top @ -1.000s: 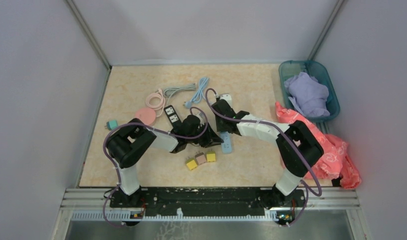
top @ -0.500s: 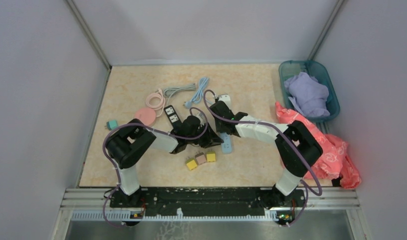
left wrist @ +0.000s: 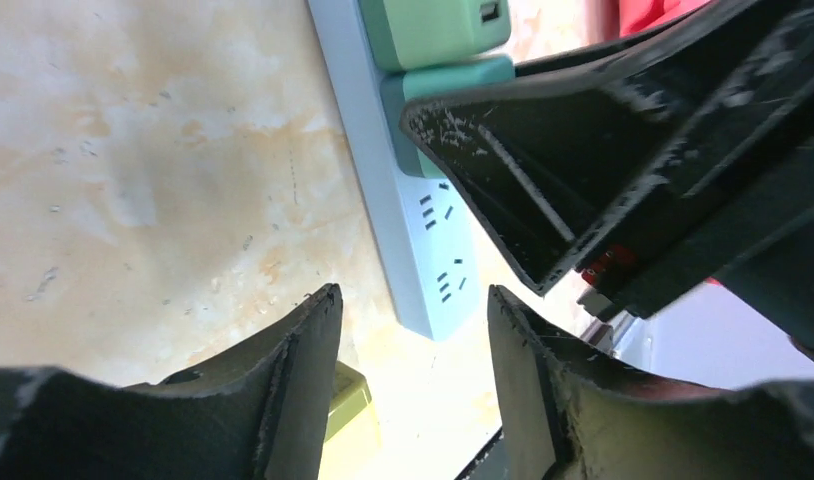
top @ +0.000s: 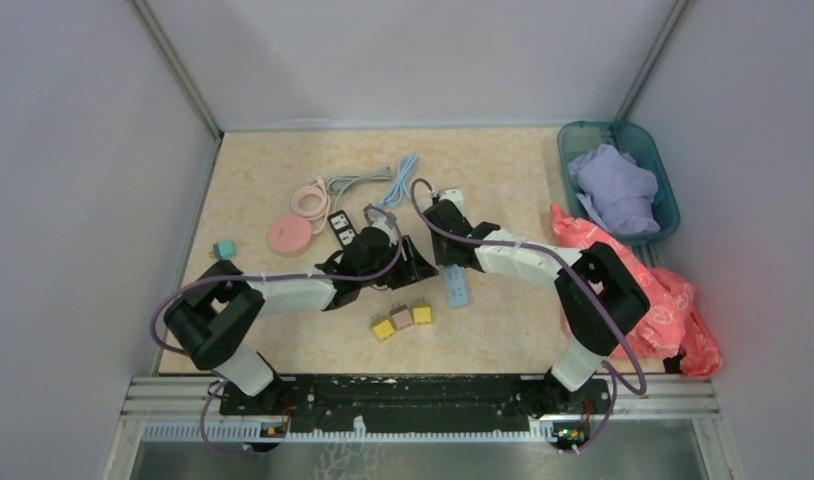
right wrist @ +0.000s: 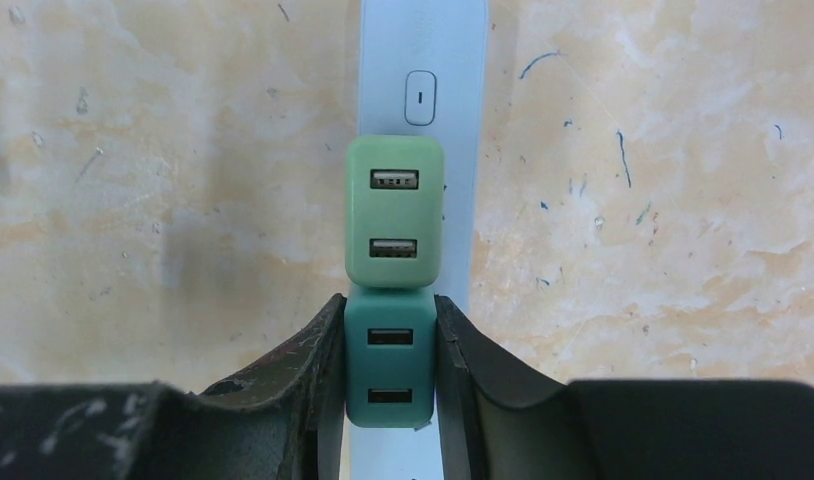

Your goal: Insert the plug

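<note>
In the right wrist view my right gripper [right wrist: 389,302] is shut on a teal two-port plug [right wrist: 389,365]. The plug sits on the light blue power strip [right wrist: 420,60], directly in front of a light green plug [right wrist: 394,212]. My left gripper [left wrist: 413,295] stands open over the table with nothing between its fingers, just short of the strip's free end [left wrist: 428,250]. From above, both grippers meet mid-table: the left gripper [top: 411,262] beside the right gripper [top: 446,245], and the strip [top: 458,291] reaching toward me.
Three loose plugs, yellow [top: 383,328], pink [top: 401,318] and yellow [top: 422,313], lie near the strip. A black power strip [top: 343,228], a pink round reel [top: 288,235], coiled cables [top: 368,185] and a teal cube [top: 224,249] lie left. At the right are a teal basket [top: 663,190] and red cloth [top: 673,310].
My left gripper has opened and its arm has swung its elbow out to the left. The right gripper keeps its grip on the teal plug, hardly moved.
</note>
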Controlling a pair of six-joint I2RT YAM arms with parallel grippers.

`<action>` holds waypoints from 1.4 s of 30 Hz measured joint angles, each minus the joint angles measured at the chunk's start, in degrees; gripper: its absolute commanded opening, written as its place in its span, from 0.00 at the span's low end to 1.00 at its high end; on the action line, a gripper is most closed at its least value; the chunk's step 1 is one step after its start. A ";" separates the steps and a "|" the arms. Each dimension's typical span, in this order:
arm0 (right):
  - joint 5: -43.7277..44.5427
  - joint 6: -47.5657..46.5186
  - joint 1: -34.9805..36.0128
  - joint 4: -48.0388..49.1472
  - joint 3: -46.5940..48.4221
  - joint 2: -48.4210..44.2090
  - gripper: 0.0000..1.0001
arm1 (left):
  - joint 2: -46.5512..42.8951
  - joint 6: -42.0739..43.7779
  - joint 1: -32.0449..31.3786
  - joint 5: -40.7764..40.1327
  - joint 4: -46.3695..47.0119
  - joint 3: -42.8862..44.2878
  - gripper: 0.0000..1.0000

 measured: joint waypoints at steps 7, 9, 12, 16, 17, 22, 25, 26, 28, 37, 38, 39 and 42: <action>-2.01 -3.17 -0.24 -4.98 -0.04 -4.66 0.59 | -7.93 4.66 0.02 -8.02 -7.48 -0.42 0.75; -2.56 -4.00 -0.24 -5.40 -0.15 -7.56 0.64 | -9.92 5.62 0.04 -10.45 -9.86 -0.52 0.79; -3.41 -4.85 -0.24 -4.92 -0.83 -11.91 0.69 | -13.51 7.10 0.33 -14.19 -13.55 -0.87 0.85; -4.50 -5.68 -0.24 -3.61 -3.21 -15.45 0.72 | -18.36 9.05 1.20 -19.52 -17.94 -1.25 0.93; -4.76 -5.92 -0.22 -3.08 -4.22 -15.91 0.72 | -19.30 9.51 1.49 -20.65 -18.88 -1.29 0.95; -6.51 -6.86 -0.20 -0.15 -9.60 -16.48 0.77 | -24.02 11.76 3.69 -26.18 -22.29 -2.71 1.00; -7.28 -7.17 0.02 1.29 -11.65 -16.46 0.78 | -26.36 13.05 5.49 -28.87 -23.85 -4.50 1.00; -7.28 -7.23 0.13 1.92 -12.13 -16.44 0.78 | -26.86 13.42 6.08 -29.53 -24.33 -4.96 1.00; -7.30 -7.48 0.35 3.58 -13.31 -16.39 0.78 | -27.47 14.29 7.37 -30.60 -25.49 -5.62 1.00; -7.26 -7.65 0.66 8.94 -17.42 -13.18 0.78 | -26.05 16.46 10.91 -31.65 -28.24 -5.70 1.00; -7.23 -7.72 0.68 9.51 -17.75 -13.11 0.78 | -25.57 16.55 11.04 -31.54 -28.17 -5.70 1.00; -7.23 -7.74 0.68 9.97 -18.01 -13.11 0.78 | -24.96 16.63 11.06 -31.30 -28.13 -5.70 1.00; -7.10 -7.93 0.68 11.10 -18.47 -13.11 0.78 | -22.71 16.70 11.17 -30.32 -28.15 -5.60 1.00</action>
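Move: The teal plug sits in the blue power strip, still between the right fingers. That hand's next place, the strip's bare near end, lies about 13 cm back, 3 cm right and 4 cm lower; the green plug stands 5 cm ahead. From the left hand, the black power strip's middle is some 20 cm left, 12 cm ahead and 5 cm below; the nearest yellow plug is about 7 cm back and 1 cm left, the teal plug 7 cm ahead and 5 cm right. The right fingers spread and let go of the teal plug, and that hand rises about 6 cm clear of it, then draws back roughly 5 cm and sinks, ending slightly lower than it began, with its open fingers either side of the blue strip's bare near half. Meanwhile the left hand, empty and opening to its widest, swings some 20 cm left and 4 cm forward away from the blue strip to the near end of the black one, climbing about 5 cm and sinking again, its left side rolling up some 30 degrees as it turns counter-clockwise. ##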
